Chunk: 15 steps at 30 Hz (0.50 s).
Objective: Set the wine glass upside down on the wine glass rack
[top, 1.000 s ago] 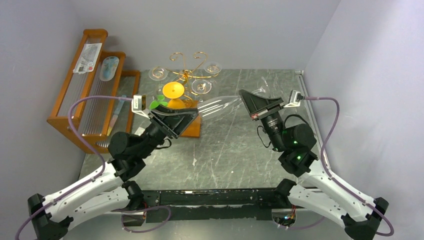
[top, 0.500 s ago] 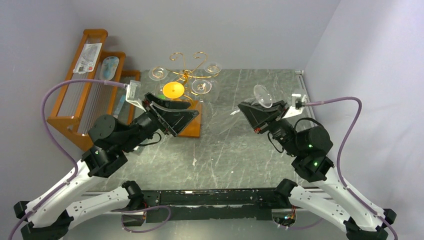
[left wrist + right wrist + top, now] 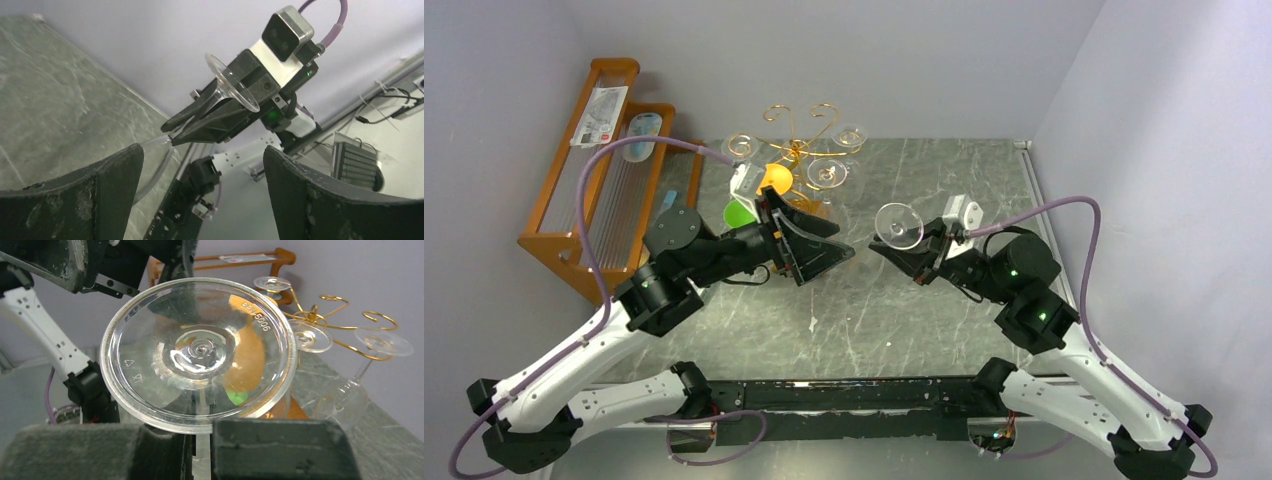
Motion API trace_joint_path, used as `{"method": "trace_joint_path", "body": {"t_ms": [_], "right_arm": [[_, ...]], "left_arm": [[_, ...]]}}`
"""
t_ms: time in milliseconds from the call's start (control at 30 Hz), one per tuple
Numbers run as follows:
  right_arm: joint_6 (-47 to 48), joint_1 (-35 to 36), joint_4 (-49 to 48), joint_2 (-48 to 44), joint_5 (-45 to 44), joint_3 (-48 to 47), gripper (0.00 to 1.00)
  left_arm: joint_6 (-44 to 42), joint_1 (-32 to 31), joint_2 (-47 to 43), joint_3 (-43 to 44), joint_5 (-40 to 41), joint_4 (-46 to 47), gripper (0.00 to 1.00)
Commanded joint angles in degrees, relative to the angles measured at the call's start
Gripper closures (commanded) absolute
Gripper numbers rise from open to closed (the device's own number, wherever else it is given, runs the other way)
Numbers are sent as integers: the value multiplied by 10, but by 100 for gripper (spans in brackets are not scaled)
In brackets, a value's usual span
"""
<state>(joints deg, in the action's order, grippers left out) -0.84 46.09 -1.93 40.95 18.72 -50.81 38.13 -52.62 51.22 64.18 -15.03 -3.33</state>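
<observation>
My right gripper (image 3: pixel 879 252) is shut on the stem of the clear wine glass (image 3: pixel 898 225), just under its round foot (image 3: pixel 199 350). The foot points up and back, and the bowl (image 3: pixel 150 167) hangs low toward the table. Facing it from the left, my left gripper (image 3: pixel 844 245) stands open and empty (image 3: pixel 202 155), a short gap from the right fingertips. The gold wire wine glass rack (image 3: pixel 799 150) stands behind, with clear glasses hanging on its curled arms (image 3: pixel 320 315). The left arm partly hides its orange-brown base (image 3: pixel 809 208).
An orange glass foot (image 3: pixel 772 180) and a green piece (image 3: pixel 739 212) show at the rack. A stepped brown wooden shelf (image 3: pixel 604 170) with packaged items fills the back left. A metal rail (image 3: pixel 1030 190) runs along the table's right edge. Grey walls close in on both sides.
The right gripper has carried the wine glass left from the back right to the middle. The left gripper has swung right, away from the rack front, and its jaws have widened.
</observation>
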Motion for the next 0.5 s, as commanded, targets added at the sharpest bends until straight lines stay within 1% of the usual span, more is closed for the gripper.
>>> {"method": "trace_joint_path", "body": {"t_ms": [0, 133, 267, 367, 467], "right_arm": [[68, 0, 15, 19, 48, -6, 100], [109, 0, 79, 60, 46, -34, 100], [132, 0, 111, 82, 59, -44, 100], [127, 0, 103, 79, 74, -41, 100], [117, 0, 83, 72, 106, -32, 100]], "left_arm": [[43, -3, 5, -13, -80, 23, 6], [73, -2, 5, -12, -49, 29, 5], [98, -2, 5, -10, -19, 29, 4], [128, -2, 24, -4, -10, 6, 7], [148, -2, 51, 12, -30, -24, 13]]}}
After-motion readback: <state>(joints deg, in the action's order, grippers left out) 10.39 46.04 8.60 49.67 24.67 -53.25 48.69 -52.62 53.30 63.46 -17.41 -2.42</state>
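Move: The wine glass, held foot up by its stem in the right gripper, has its middle about 2 cm ahead of the open left hand, 3 cm to its right and 7 cm below. From the right hand, the left gripper is some 4 cm left, 2 cm back and 4 cm higher. The rack's hooks are about 20 cm ahead of the left hand, 7 cm left and 10 cm lower; its front-right hung glass is roughly 15 cm ahead, 3 cm left and 20 cm below. Still pinching the stem, the right hand lowers the upturned glass about 6.5 cm and carries it some 2.5 cm left, tipping its fingers down 15 degrees or so, so that the foot comes down beside the left fingertips; no touch there can be seen. The left hand stays wide open and nearly in place, only rolling about 10 degrees so its forward side dips. ##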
